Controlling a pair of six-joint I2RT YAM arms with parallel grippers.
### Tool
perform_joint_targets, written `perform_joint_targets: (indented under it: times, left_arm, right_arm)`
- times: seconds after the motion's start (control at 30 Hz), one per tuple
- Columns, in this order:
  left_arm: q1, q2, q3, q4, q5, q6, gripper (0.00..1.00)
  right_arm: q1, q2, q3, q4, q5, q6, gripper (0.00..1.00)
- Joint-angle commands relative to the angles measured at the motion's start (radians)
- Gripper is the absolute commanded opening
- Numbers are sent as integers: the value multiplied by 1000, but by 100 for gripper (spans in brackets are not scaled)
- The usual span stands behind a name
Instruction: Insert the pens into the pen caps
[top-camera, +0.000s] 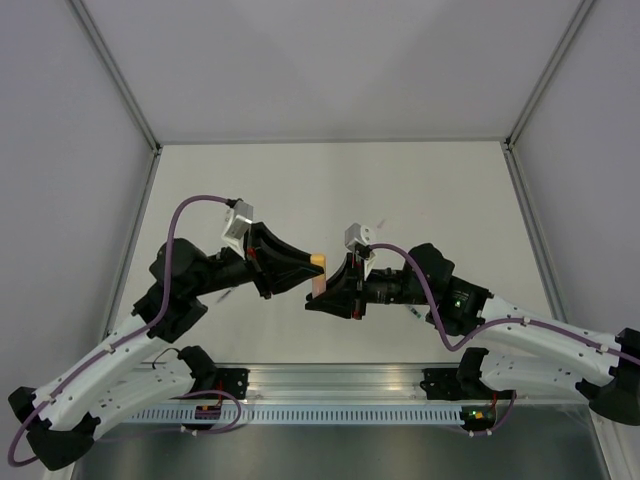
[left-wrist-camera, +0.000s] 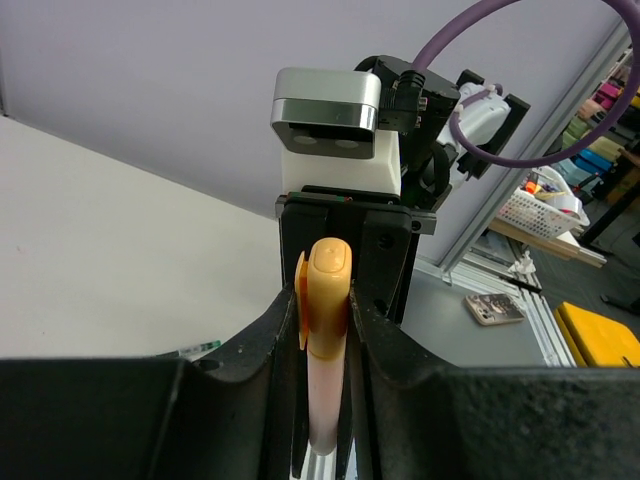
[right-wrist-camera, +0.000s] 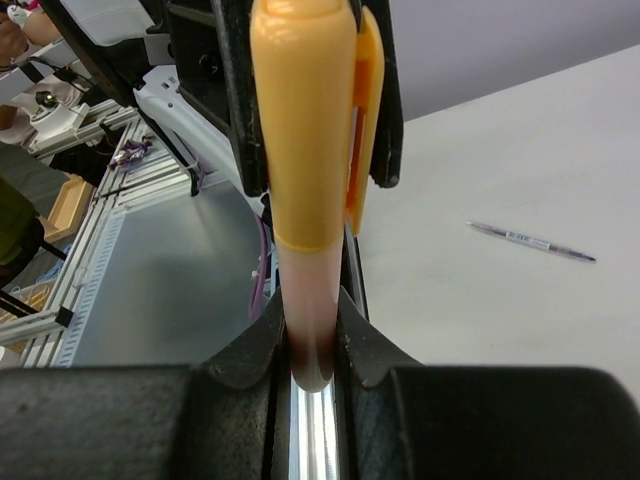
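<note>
The orange-pink pen (right-wrist-camera: 305, 290) is held off the table between both arms, over the table's near middle. An orange pen cap (right-wrist-camera: 305, 120) sits over its far end. My right gripper (right-wrist-camera: 310, 345) is shut on the pink barrel. My left gripper (left-wrist-camera: 327, 330) is shut on the orange pen cap (left-wrist-camera: 327, 290), its fingers pressing on both sides. From above, the cap (top-camera: 318, 261) and barrel (top-camera: 316, 286) lie between the left gripper (top-camera: 314, 264) and the right gripper (top-camera: 320, 290), which meet tip to tip. A thin grey-purple pen (right-wrist-camera: 530, 241) lies on the table. A green pen (left-wrist-camera: 200, 348) lies there too.
The aluminium rail (top-camera: 330, 385) runs along the near edge by the arm bases. Grey walls enclose the white table (top-camera: 330, 180) on three sides. The right arm's wrist camera (left-wrist-camera: 328, 115) is close in front of the left gripper.
</note>
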Motion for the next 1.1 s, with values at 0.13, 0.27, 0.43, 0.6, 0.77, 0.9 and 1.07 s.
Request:
perform_joint_targets:
  times: [0.13,0.27,0.43,0.6,0.77,0.9,1.07]
  left_arm:
    - [-12,-60,-103,73,158,-86,2]
    - [-12,-56,-126,108,166,-99,2]
    - [-12,-63,-164,139,152,-98,2]
    - [-12,-53,-185,177,145,-104,2]
    - [-14,-36,-209,214,161,-107,2]
    - [-14,-63,-221,194,142,-93,2]
    - [-12,-91,-138,94,137,-63,4]
  right_arm:
    - [-25,-53,149,5,173,-9,0]
    - [-36,-30,199,-1,172,-6,0]
    - [-57,2,302,-36,159,-1,0]
    - [-71,73,412,-90,135,-4,0]
    - [-80,128,472,-109,110,-4,0]
    - [-86,148,503,-142,46,-27,0]
    - [-86,134,416,-140,0,-51,0]
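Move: The left fingers are already closed about the middle of the orange cap, with the pale pen body some 6 cm straight below. The right fingers already pinch the body near its bottom, the cap about 6 cm straight above them. On the table some 30 cm below the right hand, the teal pen lies about 21 cm right and 10 cm ahead, the silver pen about 20 cm left and 15 cm ahead. Right hand lifts the pinched pen about 6 cm, sliding the cap up through the barely rising, still-closed left fingers. ##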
